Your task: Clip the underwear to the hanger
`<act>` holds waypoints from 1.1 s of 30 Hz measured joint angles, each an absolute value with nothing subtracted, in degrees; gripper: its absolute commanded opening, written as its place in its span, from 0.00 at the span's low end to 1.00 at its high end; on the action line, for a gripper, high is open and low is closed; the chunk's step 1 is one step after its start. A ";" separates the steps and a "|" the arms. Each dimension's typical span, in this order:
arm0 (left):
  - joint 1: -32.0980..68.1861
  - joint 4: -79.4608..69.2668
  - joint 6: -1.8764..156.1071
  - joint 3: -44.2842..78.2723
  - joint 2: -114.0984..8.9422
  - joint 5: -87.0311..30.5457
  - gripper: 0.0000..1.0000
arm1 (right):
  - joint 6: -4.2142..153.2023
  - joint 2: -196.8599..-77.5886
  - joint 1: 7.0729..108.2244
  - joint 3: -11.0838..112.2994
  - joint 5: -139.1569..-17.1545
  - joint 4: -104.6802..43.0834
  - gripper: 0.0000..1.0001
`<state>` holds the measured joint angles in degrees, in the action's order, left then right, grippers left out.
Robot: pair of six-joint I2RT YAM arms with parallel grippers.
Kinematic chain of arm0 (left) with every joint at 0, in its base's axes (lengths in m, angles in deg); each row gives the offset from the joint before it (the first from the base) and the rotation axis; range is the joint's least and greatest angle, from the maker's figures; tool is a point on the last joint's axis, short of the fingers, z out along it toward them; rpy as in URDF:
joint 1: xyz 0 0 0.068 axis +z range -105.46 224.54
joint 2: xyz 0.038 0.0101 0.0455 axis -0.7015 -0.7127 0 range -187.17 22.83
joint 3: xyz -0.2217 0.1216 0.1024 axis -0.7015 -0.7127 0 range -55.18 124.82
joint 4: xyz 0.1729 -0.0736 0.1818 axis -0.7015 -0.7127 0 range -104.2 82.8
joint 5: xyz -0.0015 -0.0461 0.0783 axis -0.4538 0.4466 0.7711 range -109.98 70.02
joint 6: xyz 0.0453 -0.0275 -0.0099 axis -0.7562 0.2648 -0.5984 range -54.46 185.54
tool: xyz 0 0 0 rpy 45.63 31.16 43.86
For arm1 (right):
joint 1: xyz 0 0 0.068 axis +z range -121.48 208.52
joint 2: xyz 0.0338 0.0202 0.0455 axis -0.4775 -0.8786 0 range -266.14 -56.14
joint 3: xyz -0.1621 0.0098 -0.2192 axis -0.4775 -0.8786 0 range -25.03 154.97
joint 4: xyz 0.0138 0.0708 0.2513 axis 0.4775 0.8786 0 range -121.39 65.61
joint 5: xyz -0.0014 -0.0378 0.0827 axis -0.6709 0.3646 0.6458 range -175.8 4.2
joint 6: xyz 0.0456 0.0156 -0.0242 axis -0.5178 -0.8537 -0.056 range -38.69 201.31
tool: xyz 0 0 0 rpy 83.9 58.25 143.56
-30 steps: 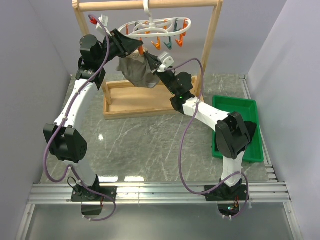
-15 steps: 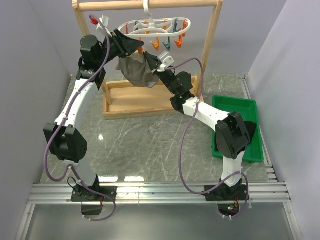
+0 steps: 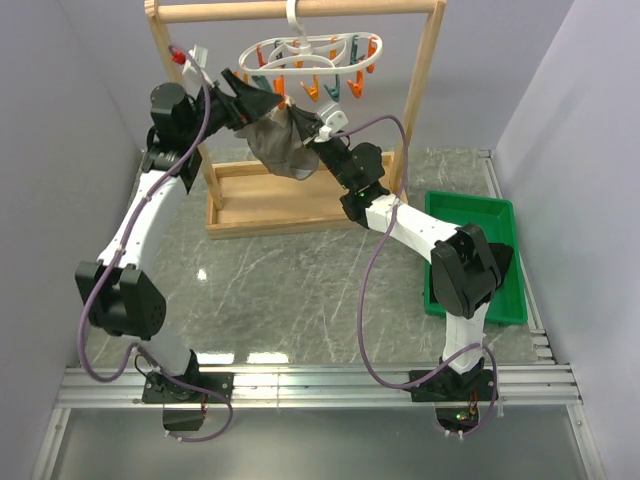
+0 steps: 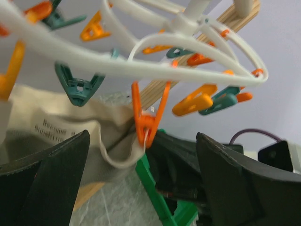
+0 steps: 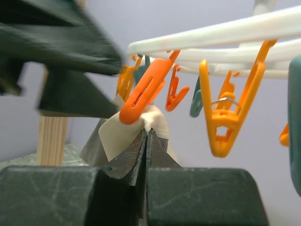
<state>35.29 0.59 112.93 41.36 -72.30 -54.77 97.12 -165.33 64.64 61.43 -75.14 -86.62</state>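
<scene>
The white hanger (image 3: 310, 52) hangs by its hook from the wooden rack's top bar, orange and teal clothespins dangling. The taupe underwear (image 3: 283, 143) hangs below it. In the left wrist view an orange clothespin (image 4: 147, 123) bites the beige waistband (image 4: 115, 146). My left gripper (image 4: 143, 174) stands wide open on either side of that pin, touching nothing. My right gripper (image 5: 147, 134) is shut on the waistband (image 5: 123, 129) just under the same orange pin (image 5: 146, 92). In the top view the left gripper (image 3: 268, 103) and the right gripper (image 3: 310, 127) meet at the underwear's top edge.
The tall wooden rack (image 3: 427, 90) stands on a wooden base tray (image 3: 270, 205) at the back of the marble table. A green bin (image 3: 480, 255) sits at the right, partly under the right arm. Grey walls close in left and right.
My left gripper has opened wide and drawn back left from the orange pin, which now grips the waistband. The right gripper has stayed shut on the waistband.
</scene>
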 measured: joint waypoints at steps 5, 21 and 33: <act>37.98 -1.88 109.76 32.00 -63.80 -54.55 0.99 | 95.59 -164.63 64.01 60.99 -75.86 -83.82 0.00; 44.01 -15.12 93.90 19.72 -44.35 -49.87 0.99 | 87.48 -155.69 63.02 53.93 -79.67 -68.78 0.48; 44.25 -34.86 83.29 22.84 -44.57 -47.97 0.99 | 85.12 -134.84 61.01 42.85 -79.93 -46.33 0.74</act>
<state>44.25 -34.86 83.29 22.84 -44.57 -47.97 85.12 -134.84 61.01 42.85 -79.93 -46.33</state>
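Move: Between the left hand's open fingertips, the orange clip at the waistband corner lies roughly 2 cm ahead, 3 cm right and 1 cm above the hand point; a teal clip is some 3 cm ahead, 2 cm left and 2 cm above. From the right fingertips, shut on that corner, the orange clip is about 1 cm ahead, 2 cm left and 2 above; the next yellow-orange clip is around 1 cm ahead, 4 cm right and 3 above. Backing away from the freed orange clip, the left hand, fingers staying wide, goes back and left about 11 cm each, then mostly sinks, rolling its left side up some 25 degrees. The right hand first eases a little right and down, still shut, then opens, lets go of the waistband corner and withdraws right, back and down, its fingers tipping downward. ##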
